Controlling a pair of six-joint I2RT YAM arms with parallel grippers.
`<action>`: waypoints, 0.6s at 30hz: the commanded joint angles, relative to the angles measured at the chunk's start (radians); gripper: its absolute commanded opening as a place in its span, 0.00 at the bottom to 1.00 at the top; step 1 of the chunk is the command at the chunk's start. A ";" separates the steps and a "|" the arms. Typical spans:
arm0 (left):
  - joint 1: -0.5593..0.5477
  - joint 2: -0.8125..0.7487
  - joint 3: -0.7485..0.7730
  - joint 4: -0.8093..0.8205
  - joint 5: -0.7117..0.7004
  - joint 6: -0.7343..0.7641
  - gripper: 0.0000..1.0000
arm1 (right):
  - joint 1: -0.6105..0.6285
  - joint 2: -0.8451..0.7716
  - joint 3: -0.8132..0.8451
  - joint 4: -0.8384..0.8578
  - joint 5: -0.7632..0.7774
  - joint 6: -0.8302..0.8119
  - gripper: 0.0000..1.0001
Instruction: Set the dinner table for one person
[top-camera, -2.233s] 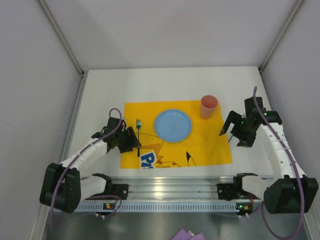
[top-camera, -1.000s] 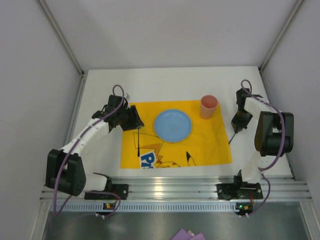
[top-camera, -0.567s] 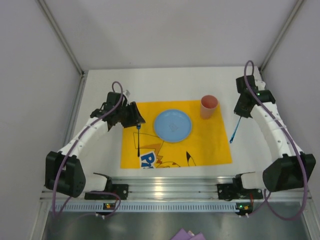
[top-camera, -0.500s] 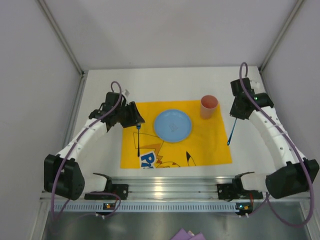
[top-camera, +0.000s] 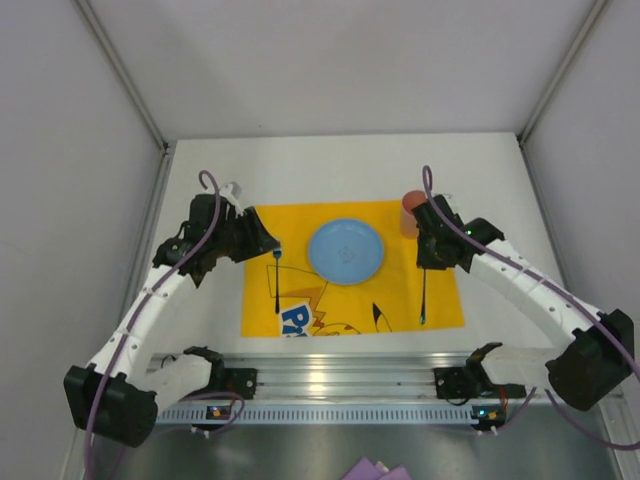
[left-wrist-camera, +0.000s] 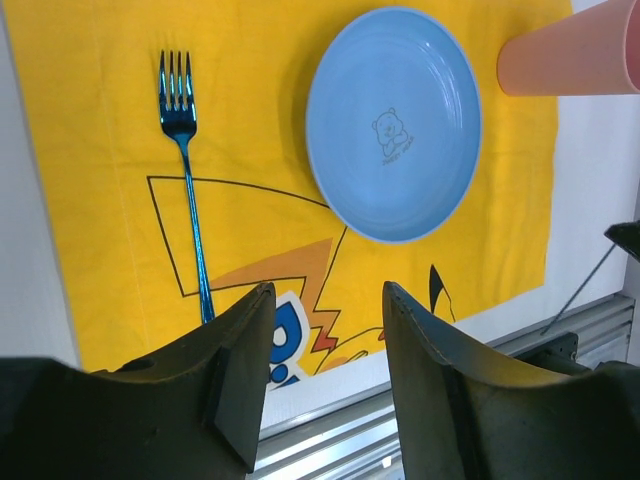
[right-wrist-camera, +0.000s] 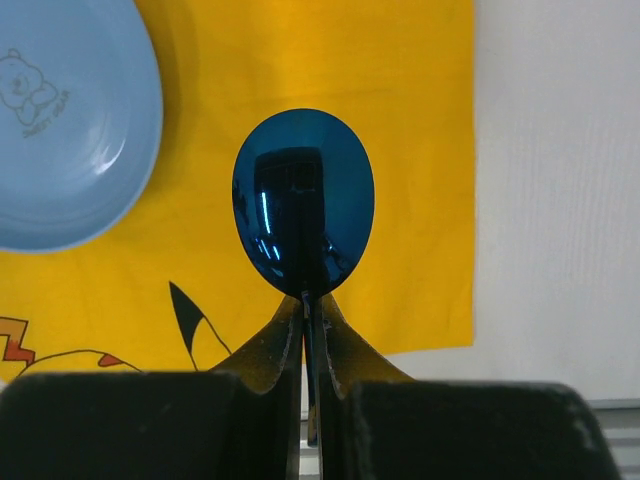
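The white dinner table (top-camera: 330, 165) carries a yellow placemat (top-camera: 400, 290). On the mat rest a blue plate (top-camera: 345, 250), a blue fork (top-camera: 277, 282) to its left and a pink cup (top-camera: 408, 212) at the back right, partly hidden by my right arm. My right gripper (top-camera: 424, 266) is shut on a blue spoon (top-camera: 423, 300), held over the mat's right part. In the right wrist view the spoon's bowl (right-wrist-camera: 303, 200) sticks out past the fingertips. My left gripper (top-camera: 266, 240) hangs open and empty just back-left of the fork (left-wrist-camera: 187, 170).
A metal rail (top-camera: 340, 375) with both arm bases runs along the near edge. Grey walls close in the table on the left, right and back. In the left wrist view the cup (left-wrist-camera: 565, 55) stands just past the plate (left-wrist-camera: 393, 125).
My right arm has swung left from the table's right side, carrying the spoon over the mat's right part. The left arm has risen and moved slightly toward the back; the fork stays put.
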 joint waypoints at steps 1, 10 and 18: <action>0.005 -0.066 -0.007 -0.059 -0.034 -0.016 0.52 | 0.017 0.058 0.000 0.192 -0.066 0.004 0.00; 0.005 -0.144 -0.007 -0.118 -0.097 -0.009 0.52 | 0.017 0.266 0.085 0.271 -0.083 -0.039 0.00; 0.005 -0.132 -0.007 -0.111 -0.103 -0.008 0.52 | 0.017 0.351 0.116 0.273 -0.066 -0.062 0.11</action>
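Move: The right hand, holding the spoon, heads for the bare strip of mat right of the plate, about 6 cm ahead, 5 cm left and 12 cm below. The plate's middle lies some 11 cm ahead and 18 cm left; the cup about 16 cm ahead and 2 cm left. From the left hand that strip is roughly 31 cm right, 3 cm ahead and 17 cm down. The right hand lowers the held spoon diagonally forward-left, about 5 cm each way, while the left backs off leftward. ##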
